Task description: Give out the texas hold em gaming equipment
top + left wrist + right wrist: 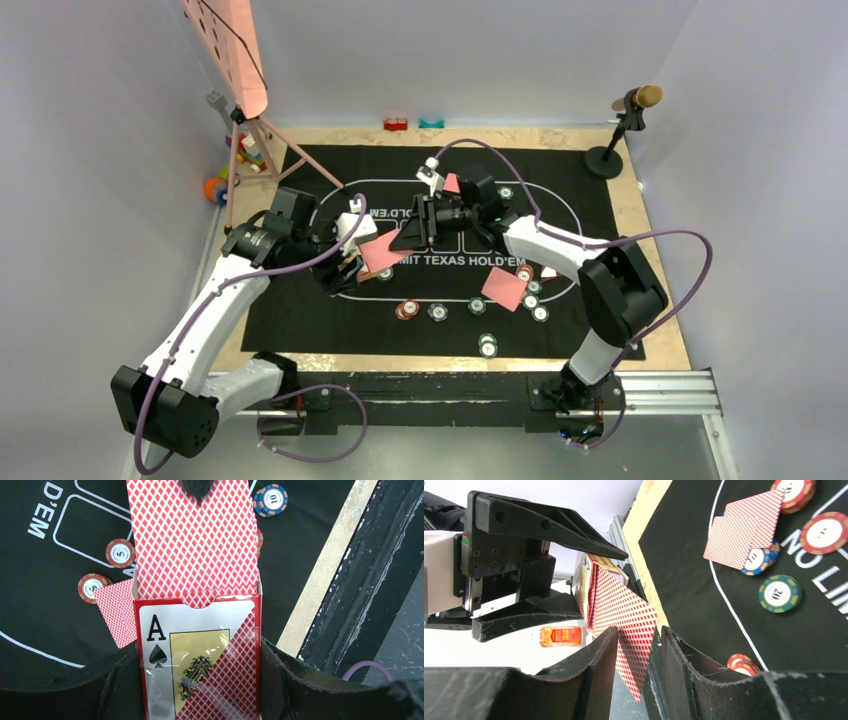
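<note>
My left gripper [350, 250] [200, 680] is shut on a red card box [200, 655] with an ace of spades on its face. Red-backed cards [192, 540] stick out of the box's open top. In the right wrist view, my right gripper [636, 635] [425, 228] stands astride one protruding card [624, 615], its jaws narrowly apart on either side of it. Loose cards [503, 288] [744, 535] [117, 610] lie face down on the black mat [300, 310]. Red chips [406, 309] [120, 552], green chips [780, 593] and blue chips [272, 500] are scattered round them.
A tripod with a pink panel [235, 60] stands at the back left, with toy blocks [240, 160] by its legs. A microphone on a stand [625, 120] is at the back right. Red [396, 124] and teal [431, 123] blocks lie at the far edge.
</note>
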`<state>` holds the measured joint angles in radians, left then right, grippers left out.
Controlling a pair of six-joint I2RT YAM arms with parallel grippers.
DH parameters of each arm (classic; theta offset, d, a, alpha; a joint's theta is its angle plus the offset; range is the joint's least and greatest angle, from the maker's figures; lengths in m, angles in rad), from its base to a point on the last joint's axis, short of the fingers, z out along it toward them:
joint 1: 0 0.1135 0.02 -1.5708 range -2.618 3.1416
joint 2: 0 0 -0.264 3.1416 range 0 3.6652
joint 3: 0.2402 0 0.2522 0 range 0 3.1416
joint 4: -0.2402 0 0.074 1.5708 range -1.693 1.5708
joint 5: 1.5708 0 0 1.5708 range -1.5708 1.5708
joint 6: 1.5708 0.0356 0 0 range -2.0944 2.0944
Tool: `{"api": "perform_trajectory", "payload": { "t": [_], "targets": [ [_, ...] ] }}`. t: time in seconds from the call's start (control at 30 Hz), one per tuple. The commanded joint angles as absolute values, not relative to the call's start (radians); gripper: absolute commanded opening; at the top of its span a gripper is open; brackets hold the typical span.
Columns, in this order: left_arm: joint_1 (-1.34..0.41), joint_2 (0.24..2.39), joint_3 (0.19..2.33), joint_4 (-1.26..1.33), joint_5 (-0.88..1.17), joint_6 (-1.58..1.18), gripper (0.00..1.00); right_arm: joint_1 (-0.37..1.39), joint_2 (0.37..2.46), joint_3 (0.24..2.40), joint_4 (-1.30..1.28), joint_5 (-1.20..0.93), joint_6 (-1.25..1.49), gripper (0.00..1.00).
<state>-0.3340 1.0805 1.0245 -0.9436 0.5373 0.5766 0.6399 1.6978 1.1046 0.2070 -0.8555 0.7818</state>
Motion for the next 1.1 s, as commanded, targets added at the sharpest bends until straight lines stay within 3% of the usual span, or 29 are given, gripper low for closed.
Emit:
{"api": "perform_trajectory", "payload": {
  "t": [0.0,0.27,0.37,0.57,0.63,1.07],
  "targets": [
    [-0.328,1.054,1.049,-0.901,0.575,0.572,0.0,0.603,1.633,1.085,0.196,-0.861,0.748,0.41],
    [-0.328,1.049,1.043,-0.9,0.576,0.574,0.0,0.582,1.601,1.089,0.151,-0.852,0.72,0.41],
    [-0.328,1.048,1.042,-0.9,0.576,0.574,0.0,0.574,1.587,1.096,0.134,-0.85,0.713,0.37],
    [-0.328,1.044,1.039,-0.9,0.576,0.574,0.0,0.556,1.567,1.11,0.083,-0.833,0.689,0.06],
    [-0.328,1.042,1.037,-0.9,0.575,0.575,0.0,0.542,1.552,1.111,0.073,-0.83,0.683,0.0],
    [-0.328,1.043,1.026,-0.898,0.568,0.578,0.0,0.464,1.461,1.128,0.056,-0.852,0.694,0.0]
  ]
}}
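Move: The playing card to be drawn sticks out of the card box. Its middle is roughly 3 cm to the left, 2 cm back and 1 cm below the right fingers, already parted around its outer end. The box is about 11 cm left, 6 cm back and 2 cm lower; a green chip lies some 18 cm below, 3 cm left, 2 cm ahead. From the left hand, gripping that box, the card is about 8 cm right, 4 cm ahead, 1 cm up. Keep the left gripper still, holding the box. Ease the right gripper a couple of centimetres right and slightly forward along the card, shut its fingers fully to pinch the outer end, then draw the card away rightward, up and somewhat forward, about 6 cm right and 4 cm up in all, turning the wrist slightly clockwise. ##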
